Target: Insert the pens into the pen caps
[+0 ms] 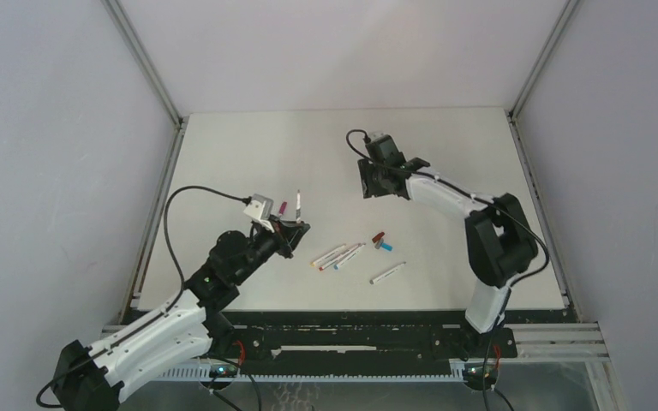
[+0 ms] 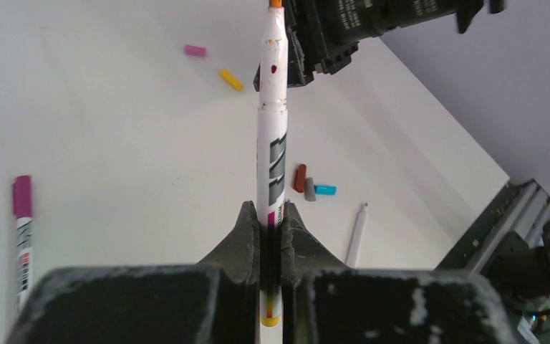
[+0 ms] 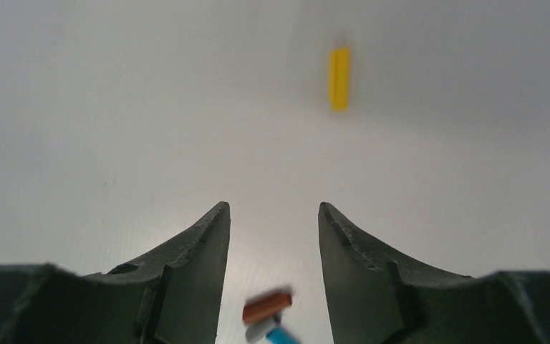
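My left gripper (image 2: 271, 215) is shut on the lower barrel of a white pen (image 2: 272, 136), which stands up out of the jaws with its orange tip (image 2: 276, 3) bare. In the top view this pen (image 1: 298, 204) rises above the left gripper (image 1: 296, 226). My right gripper (image 3: 272, 208) is open and holds nothing, hovering over the table; from above the right gripper (image 1: 366, 187) is at centre back. An orange-yellow cap (image 3: 339, 77) lies ahead of it, with a pink cap (image 2: 195, 50) nearby. Dark red (image 2: 300, 178), grey (image 2: 309, 189) and blue (image 2: 325, 190) caps lie together.
Four uncapped pens (image 1: 330, 255) (image 1: 349, 255) (image 1: 387, 272) lie on the white table (image 1: 445, 154) in front of the arms. A pen with a magenta cap on it (image 2: 21, 236) lies left of my left gripper. Grey walls close in the table on three sides.
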`<state>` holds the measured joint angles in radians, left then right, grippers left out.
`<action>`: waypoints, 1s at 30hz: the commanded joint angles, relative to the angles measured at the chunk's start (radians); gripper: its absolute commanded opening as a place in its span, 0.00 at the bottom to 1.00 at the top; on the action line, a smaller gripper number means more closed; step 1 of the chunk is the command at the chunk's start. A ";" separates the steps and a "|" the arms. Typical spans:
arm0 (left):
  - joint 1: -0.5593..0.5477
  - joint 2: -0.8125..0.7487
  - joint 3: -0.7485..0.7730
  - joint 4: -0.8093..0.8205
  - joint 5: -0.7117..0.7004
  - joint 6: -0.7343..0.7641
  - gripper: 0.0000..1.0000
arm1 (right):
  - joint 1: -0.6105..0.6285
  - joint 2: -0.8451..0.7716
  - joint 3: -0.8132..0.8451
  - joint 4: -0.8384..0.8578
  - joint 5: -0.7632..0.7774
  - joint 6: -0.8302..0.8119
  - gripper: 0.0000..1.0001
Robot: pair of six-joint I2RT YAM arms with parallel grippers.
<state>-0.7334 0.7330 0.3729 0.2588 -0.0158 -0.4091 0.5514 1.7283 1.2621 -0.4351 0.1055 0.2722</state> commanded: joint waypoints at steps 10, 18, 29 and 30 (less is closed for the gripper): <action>0.025 -0.162 -0.057 -0.061 -0.153 -0.060 0.00 | -0.076 0.372 0.394 -0.108 0.053 -0.094 0.40; 0.025 -0.130 -0.045 -0.040 -0.134 -0.070 0.00 | -0.103 0.462 0.477 -0.128 0.062 -0.115 0.36; 0.024 -0.113 -0.034 -0.039 -0.132 -0.073 0.00 | -0.131 0.553 0.577 -0.162 0.036 -0.131 0.27; 0.023 -0.114 -0.033 -0.039 -0.131 -0.074 0.00 | -0.132 0.558 0.587 -0.170 0.036 -0.129 0.27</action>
<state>-0.7155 0.6186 0.3393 0.1898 -0.1509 -0.4644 0.4374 2.2658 1.7885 -0.5865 0.1474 0.1562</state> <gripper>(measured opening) 0.060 0.274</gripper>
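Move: The right hand, open and empty, has the yellow cap about 10 cm ahead, 2 cm to its right and 8 cm below. The pink cap lies about 16 cm ahead, level sideways, and the brown cap some 4 cm back and 2 cm right, both also 8 cm below. From the left hand, holding a pen, the yellow cap is roughly 25 cm ahead, 17 cm right and 19 cm below; the capped magenta pen lies about 14 cm ahead and 9 cm left on the table. The right hand reaches forward about 11 cm while sinking some 8 cm, quick at first and then easing in, tipping slightly and narrowing its fingers to roughly half their gap, so that they come down astride the yellow cap without having shut on it. The left hand keeps its grip on the upright pen and swings about 3 cm to its left early on, turning some 10 degrees counter-clockwise, rising a little and then sinking back before it settles. ##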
